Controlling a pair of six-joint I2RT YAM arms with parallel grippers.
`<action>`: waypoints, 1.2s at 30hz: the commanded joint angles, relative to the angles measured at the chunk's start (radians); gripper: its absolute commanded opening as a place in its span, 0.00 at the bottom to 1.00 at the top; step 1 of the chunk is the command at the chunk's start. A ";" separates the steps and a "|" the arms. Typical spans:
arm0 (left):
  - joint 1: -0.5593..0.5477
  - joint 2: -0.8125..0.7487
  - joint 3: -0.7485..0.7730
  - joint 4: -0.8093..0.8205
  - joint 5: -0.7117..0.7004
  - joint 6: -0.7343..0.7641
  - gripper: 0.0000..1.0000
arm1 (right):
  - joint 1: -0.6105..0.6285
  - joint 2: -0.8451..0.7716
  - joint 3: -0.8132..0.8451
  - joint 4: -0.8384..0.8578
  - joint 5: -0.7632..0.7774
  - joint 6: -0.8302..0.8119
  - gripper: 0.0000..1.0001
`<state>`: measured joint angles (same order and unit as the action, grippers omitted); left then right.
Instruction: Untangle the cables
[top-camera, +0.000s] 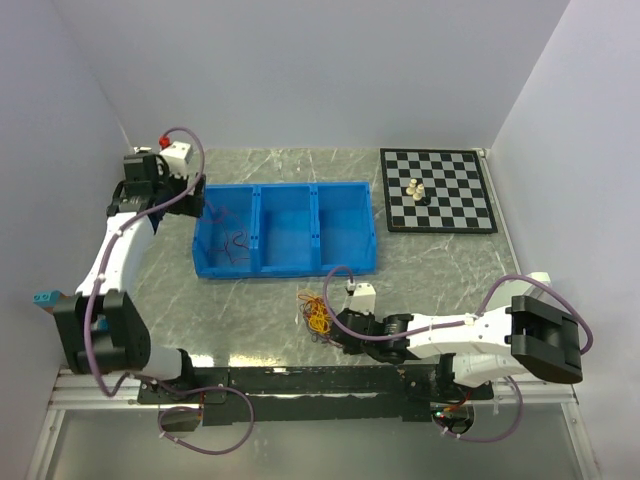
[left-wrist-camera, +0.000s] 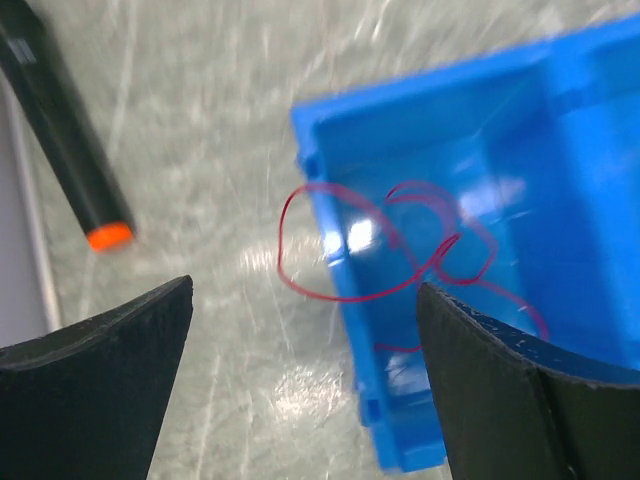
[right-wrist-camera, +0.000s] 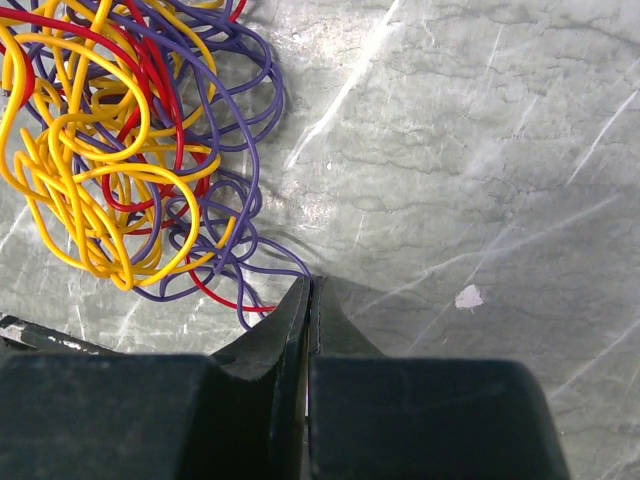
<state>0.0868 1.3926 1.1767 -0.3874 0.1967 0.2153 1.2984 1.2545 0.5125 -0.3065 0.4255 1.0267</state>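
The cables (top-camera: 318, 315) lie in a small red, yellow and purple tangle (right-wrist-camera: 120, 150) on the table in front of the blue bin (top-camera: 290, 268). My right gripper (right-wrist-camera: 310, 283) is shut at the tangle's right edge (top-camera: 334, 322), and a purple loop runs straight into its tips. My left gripper (left-wrist-camera: 305, 290) hangs open over the left end of the bin (top-camera: 192, 205). Below it, one red cable (left-wrist-camera: 281, 240) lies across the bin's wall (left-wrist-camera: 330, 230), partly inside and partly out. More thin cables (top-camera: 236, 245) lie in the bin's left compartment.
The bin has three compartments. A chessboard (top-camera: 437, 190) with a few pieces (top-camera: 416, 189) lies at the back right. A black rod with an orange tip (left-wrist-camera: 70, 140) lies on the table left of the bin. White walls close in both sides.
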 joint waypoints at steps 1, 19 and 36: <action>0.074 0.014 -0.022 -0.018 0.066 -0.013 0.97 | 0.009 -0.003 0.020 0.021 0.012 -0.005 0.00; 0.131 0.163 -0.023 0.038 0.236 -0.166 0.84 | 0.009 -0.021 -0.014 0.040 0.012 0.012 0.00; 0.079 0.123 -0.077 0.143 0.236 -0.245 0.10 | 0.010 -0.029 -0.032 0.056 0.007 0.012 0.00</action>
<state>0.1879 1.5719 1.1263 -0.2886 0.4290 -0.0223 1.2984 1.2488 0.4953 -0.2741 0.4248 1.0283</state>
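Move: The red cable's raised loop by the blue bin's left rim lies about 3 cm ahead of the left hand, 3 cm to its right and 10 cm below. From that hand, the bin's left compartment centres some 10 cm right, 1 cm back and 18 cm down; the black torch is about 11 cm ahead, 6 cm left, 19 cm down. From the right hand, the loop is roughly 31 cm ahead, 28 cm left and 8 cm above. Left hand sinks about 7 cm towards the loop, left side rolling down some 20 degrees, fingers closing nearly shut. ##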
